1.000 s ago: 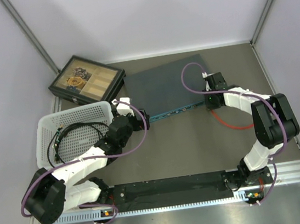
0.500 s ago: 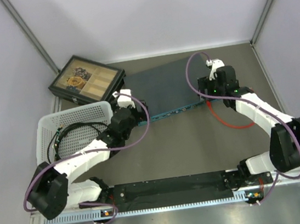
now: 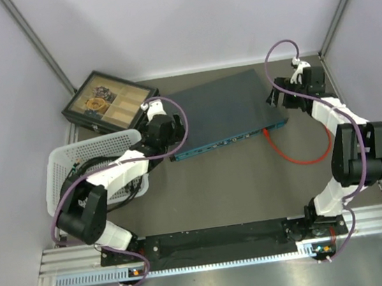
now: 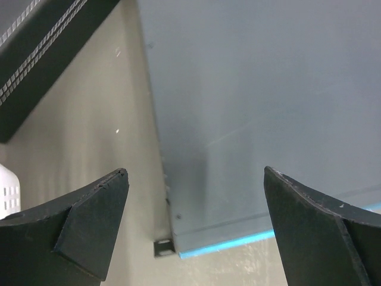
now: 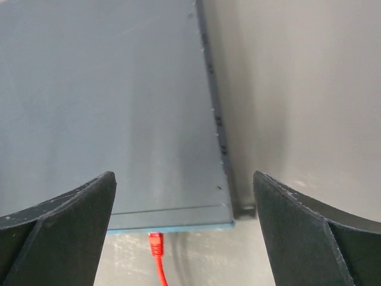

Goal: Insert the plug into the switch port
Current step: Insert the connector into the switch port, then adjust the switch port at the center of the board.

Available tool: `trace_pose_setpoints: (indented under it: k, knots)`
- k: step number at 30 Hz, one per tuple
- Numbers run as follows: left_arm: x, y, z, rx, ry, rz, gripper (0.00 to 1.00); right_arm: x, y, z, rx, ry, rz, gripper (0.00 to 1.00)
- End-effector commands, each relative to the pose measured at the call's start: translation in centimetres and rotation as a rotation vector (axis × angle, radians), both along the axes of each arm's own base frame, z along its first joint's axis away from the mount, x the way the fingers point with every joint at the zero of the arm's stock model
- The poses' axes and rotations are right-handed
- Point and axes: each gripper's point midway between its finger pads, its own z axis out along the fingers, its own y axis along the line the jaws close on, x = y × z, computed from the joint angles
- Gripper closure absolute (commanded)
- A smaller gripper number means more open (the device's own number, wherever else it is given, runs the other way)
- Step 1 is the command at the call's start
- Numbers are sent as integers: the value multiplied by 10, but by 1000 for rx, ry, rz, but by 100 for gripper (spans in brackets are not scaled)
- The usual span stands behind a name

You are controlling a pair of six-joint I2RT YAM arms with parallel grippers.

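The switch (image 3: 221,107), a flat dark blue-grey box, lies at the table's middle back with its teal edge (image 3: 222,141) facing the arms. A red plug (image 5: 155,242) sits in a port near the right end of that edge, and its red cable (image 3: 306,161) loops off to the right. My right gripper (image 5: 183,176) is open over the switch's right near corner (image 5: 229,220), holding nothing. My left gripper (image 4: 194,173) is open over the switch's left near corner (image 4: 175,238). In the top view the left gripper (image 3: 164,134) and right gripper (image 3: 280,99) flank the switch.
A black compartmented box (image 3: 108,101) stands at the back left. A white basket (image 3: 63,160) with black cables sits at the left, under the left arm. A black rail (image 3: 218,240) runs along the near edge. Walls close in on three sides.
My right gripper opened, let go of the red plug and moved back to the switch's right end. My left arm swung back to the switch's left end, still open.
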Motion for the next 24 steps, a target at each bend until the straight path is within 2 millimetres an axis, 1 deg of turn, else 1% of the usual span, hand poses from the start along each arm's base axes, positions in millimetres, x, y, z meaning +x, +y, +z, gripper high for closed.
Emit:
trace_pose_setpoints:
  k: [1, 3, 4, 6, 7, 8, 9, 10, 11, 13, 15, 17, 18, 19, 20, 21, 23, 24]
  knots:
    - [12, 6, -15, -100, 88, 45, 1, 19, 11, 7, 133, -45, 68, 5]
    - [14, 6, -20, -116, 102, 41, 1, 20, 14, 1, 160, -35, 85, 5]
    - [19, 6, -23, -128, 103, 39, 1, 21, 15, -6, 171, -23, 95, 5]
    - [18, -1, -29, -156, 126, 5, 1, 22, 16, -13, 184, -8, 100, 5]
    - [19, -4, -36, -159, 142, -6, 1, 23, 18, -20, 203, 7, 114, 4]
    - [20, -9, -36, -175, 143, -27, 1, 22, 19, -24, 213, 14, 116, 4]
    - [20, -11, -38, -178, 151, -35, 1, 22, 20, -27, 225, 22, 116, 4]
    - [20, -12, -45, -174, 167, -41, 1, 20, 22, -32, 235, 36, 122, 4]
    - [21, -14, -45, -175, 170, -46, 1, 19, 23, -38, 246, 52, 124, 4]
    - [19, -18, -51, -175, 195, -68, 1, 16, 28, -42, 270, 69, 140, 4]
    - [15, -23, -55, -179, 219, -103, 1, 11, 31, -41, 290, 74, 149, 4]
    - [14, -26, -58, -178, 237, -119, 1, 4, 36, -41, 310, 68, 158, 4]
    - [11, -28, -60, -178, 253, -136, 1, 1, 37, -37, 320, 66, 157, 4]
    - [10, -29, -62, -179, 261, -141, 1, -9, 41, -42, 339, 86, 163, 4]
    - [8, -30, -63, -180, 267, -148, 1, -14, 43, -43, 360, 99, 157, 4]
    - [6, -30, -65, -178, 276, -155, 1, -26, 48, -44, 381, 107, 167, 4]
    - [4, -31, -66, -179, 282, -169, 1, -40, 54, -46, 414, 124, 164, 4]
    - [1, -36, -66, -190, 292, -196, 1, -54, 59, -49, 427, 133, 170, 4]
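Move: The left hand is over the switch's left end, whose front corner lies about 8 cm back, 4 cm to its left and 10 cm below; the organizer box is some 24 cm left and 14 cm ahead. For the right hand, the switch's right front corner lies about 6 cm back, 2 cm right and 10 cm down; the red cable's plug is some 8 cm back, 6 cm left, equally low. Both open hands sink about 6–7 cm to the switch's two ends, the wrists tilting roughly 15 degrees. ##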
